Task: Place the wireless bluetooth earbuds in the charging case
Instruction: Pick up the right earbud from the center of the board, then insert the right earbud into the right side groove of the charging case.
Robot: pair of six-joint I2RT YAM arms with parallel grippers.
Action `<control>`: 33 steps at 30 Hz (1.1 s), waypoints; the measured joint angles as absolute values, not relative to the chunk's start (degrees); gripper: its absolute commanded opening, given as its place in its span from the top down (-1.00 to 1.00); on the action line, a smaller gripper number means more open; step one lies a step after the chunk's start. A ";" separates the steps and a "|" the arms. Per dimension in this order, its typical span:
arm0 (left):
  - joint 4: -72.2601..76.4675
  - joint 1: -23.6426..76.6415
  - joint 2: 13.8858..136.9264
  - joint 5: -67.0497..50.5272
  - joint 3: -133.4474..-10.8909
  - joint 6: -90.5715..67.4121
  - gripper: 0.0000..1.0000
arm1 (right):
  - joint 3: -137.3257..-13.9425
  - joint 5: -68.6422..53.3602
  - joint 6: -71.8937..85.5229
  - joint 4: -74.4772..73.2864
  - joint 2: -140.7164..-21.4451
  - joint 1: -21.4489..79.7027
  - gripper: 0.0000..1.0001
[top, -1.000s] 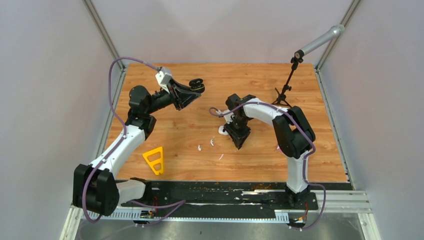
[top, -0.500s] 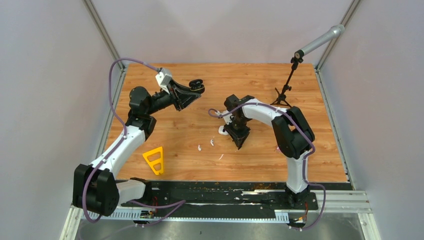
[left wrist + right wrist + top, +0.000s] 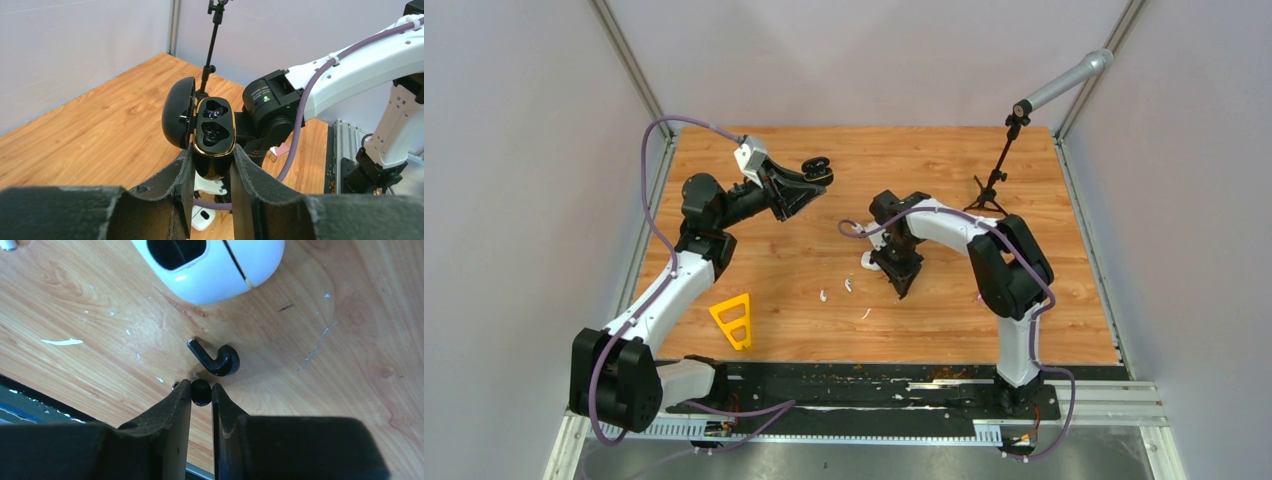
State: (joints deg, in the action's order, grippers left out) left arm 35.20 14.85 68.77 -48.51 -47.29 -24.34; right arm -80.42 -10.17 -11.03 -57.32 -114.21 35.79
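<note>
A black charging case (image 3: 214, 135) with a gold rim is held in the air, its lid (image 3: 179, 120) swung open and both wells empty. My left gripper (image 3: 212, 160) is shut on its lower body, at the back left of the table (image 3: 809, 180). My right gripper (image 3: 201, 387) points down at the table, its fingertips shut on a black earbud (image 3: 201, 392). A second black earbud (image 3: 216, 359) lies just beyond it. The closed white case (image 3: 210, 265) lies further on. Two white earbuds (image 3: 824, 296) (image 3: 848, 285) lie left of the right gripper (image 3: 902, 287).
A thin white sliver (image 3: 865, 314) lies on the wood near the front. A yellow triangular piece (image 3: 733, 320) sits at the front left. A microphone on a small tripod (image 3: 991, 185) stands at the back right. A small pink item (image 3: 980, 296) lies by the right arm.
My right gripper's fingers have narrowed onto the black earbud, and the wrist has shifted slightly left. The left arm and the black case have stayed still.
</note>
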 measured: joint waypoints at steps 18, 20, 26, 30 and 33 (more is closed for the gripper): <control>36.10 14.87 72.36 -49.01 -47.77 -24.32 1.00 | -85.47 -6.02 -27.46 -57.45 -88.77 36.21 1.00; 36.29 15.09 72.55 -49.47 -47.77 -24.32 1.00 | -89.71 -6.48 -29.41 -57.60 -88.53 36.21 1.00; 37.17 17.74 72.82 -52.38 -47.62 -23.88 1.00 | -103.79 -9.13 -33.10 -57.52 -87.53 36.49 1.00; 37.21 19.20 72.82 -53.36 -47.35 -23.64 1.00 | -109.58 -9.30 -37.89 -55.40 -85.41 39.05 1.00; 37.34 19.84 72.82 -54.17 -47.35 -23.29 1.00 | -109.58 -9.21 -42.78 -53.28 -83.20 42.26 1.00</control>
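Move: The right fingers are already closed on a black earbud down at the board. The open black charging case, held by the left gripper, is some 18 cm to their left, 8 cm ahead and 32 cm above. The other black earbud lies about 4 cm ahead and 2 cm left of the right hand, the white case about 7 cm ahead and 7 cm left. From the left hand, the gripped earbud is some 7 cm back, 19 cm right and 31 cm down. Keep the pinch on the earbud and lift the right gripper fast, nearly 38 cm up towards the height of the held case, easing left late in the climb and swinging the fingers from straight down to forward-left, slightly down. Hold the case steady in the left gripper, sink it about 2 cm, then draw it right and back a few centimetres, turning slightly clockwise. ##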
